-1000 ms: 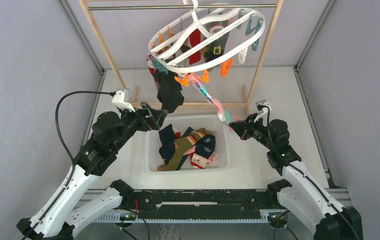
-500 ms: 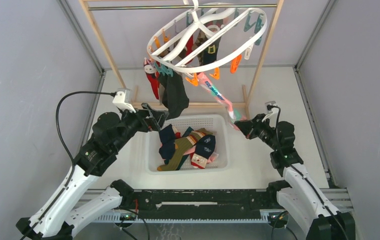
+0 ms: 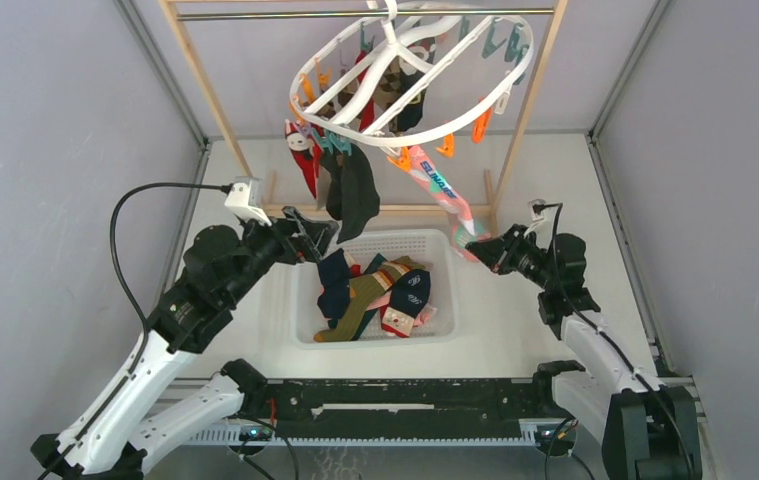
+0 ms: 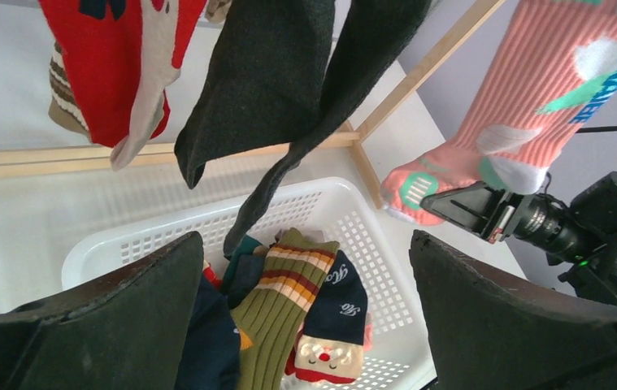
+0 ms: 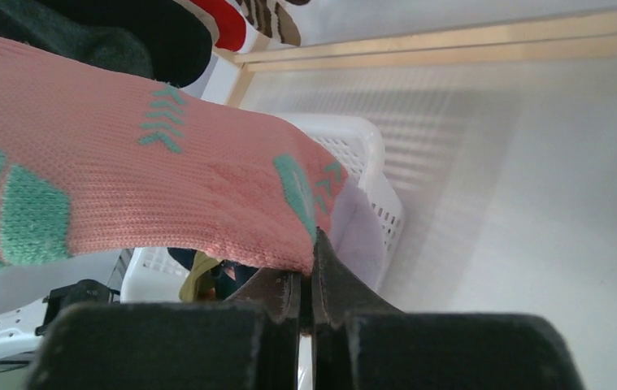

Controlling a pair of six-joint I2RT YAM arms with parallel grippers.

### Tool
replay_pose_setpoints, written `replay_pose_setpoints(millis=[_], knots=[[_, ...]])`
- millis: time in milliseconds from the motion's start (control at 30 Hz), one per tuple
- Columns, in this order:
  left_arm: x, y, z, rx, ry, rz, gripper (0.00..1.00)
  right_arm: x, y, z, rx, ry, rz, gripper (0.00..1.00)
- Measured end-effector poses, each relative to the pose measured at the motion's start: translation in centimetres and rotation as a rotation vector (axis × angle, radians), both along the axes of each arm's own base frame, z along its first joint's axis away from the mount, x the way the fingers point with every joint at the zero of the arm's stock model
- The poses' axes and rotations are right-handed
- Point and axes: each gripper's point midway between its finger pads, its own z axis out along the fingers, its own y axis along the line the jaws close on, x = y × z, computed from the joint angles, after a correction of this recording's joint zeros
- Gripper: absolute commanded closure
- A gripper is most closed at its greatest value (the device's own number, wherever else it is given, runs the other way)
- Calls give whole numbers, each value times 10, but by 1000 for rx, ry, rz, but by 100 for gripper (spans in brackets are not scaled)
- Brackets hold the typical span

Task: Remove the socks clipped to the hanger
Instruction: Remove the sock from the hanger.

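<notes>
The white oval hanger hangs tilted from the rail, with several socks clipped under it. A salmon pink sock stretches taut from an orange clip down to my right gripper, which is shut on its toe. In the right wrist view the jaws pinch the edge of the pink sock. My left gripper is open above the basket's back left corner, just below two dark grey socks. The left wrist view shows its gripper empty, with the grey socks and a red sock hanging above.
A white mesh basket between the arms holds several loose socks, among them an olive striped one. The wooden rack frames the hanger, and its low crossbar runs behind the basket. Grey walls stand close on both sides.
My right gripper has pulled the pink sock's toe only slightly. The hanger has swung and tipped with it, and the sock is still clipped. The left arm has not moved.
</notes>
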Motion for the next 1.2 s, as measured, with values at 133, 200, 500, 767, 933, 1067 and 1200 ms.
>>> replay_pose_setpoints(millis=[133, 200, 500, 767, 933, 1067, 1200], knots=[[1, -7, 4, -12, -5, -17, 0, -3, 7, -2, 14, 18, 30, 100], [2, -14, 11, -19, -14, -36, 0, -6, 14, -1, 16, 14, 57, 100], [3, -46, 21, -34, -30, -115, 0, -44, 60, 1, 43, 37, 264, 100], [-1, -52, 11, -38, -35, -133, 0, -80, 101, 15, 116, 55, 453, 100], [-5, -50, -20, -6, 4, -139, 0, -95, 125, 28, 155, 63, 547, 100], [-9, -47, -30, -9, 1, -140, 0, -103, 141, 38, 173, 56, 607, 100], [-12, -46, -28, -25, -18, -147, 0, -110, 153, 45, 183, 52, 651, 100]])
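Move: The left hand, open and empty, has the pink sock's middle roughly 19 cm to its right, 9 cm ahead and slightly below. The orange clip holding the sock is some 12 cm ahead, 12 cm right and 9 cm up; the dark socks hang about 8 cm ahead, 4 cm right. From the right hand, which already grips the pink sock's toe, the basket is about 20 cm left, 2 cm back and 14 cm below. Leftward and back towards itself, rising slightly at the end, the right hand draws the still-pinched toe about 19 cm over the near part of the basket, turning some 35 degrees counter-clockwise. The left hand, fingers staying wide open, slides about 5 cm right towards the pink sock, rising a little, then sinks about 5 cm beside it. ##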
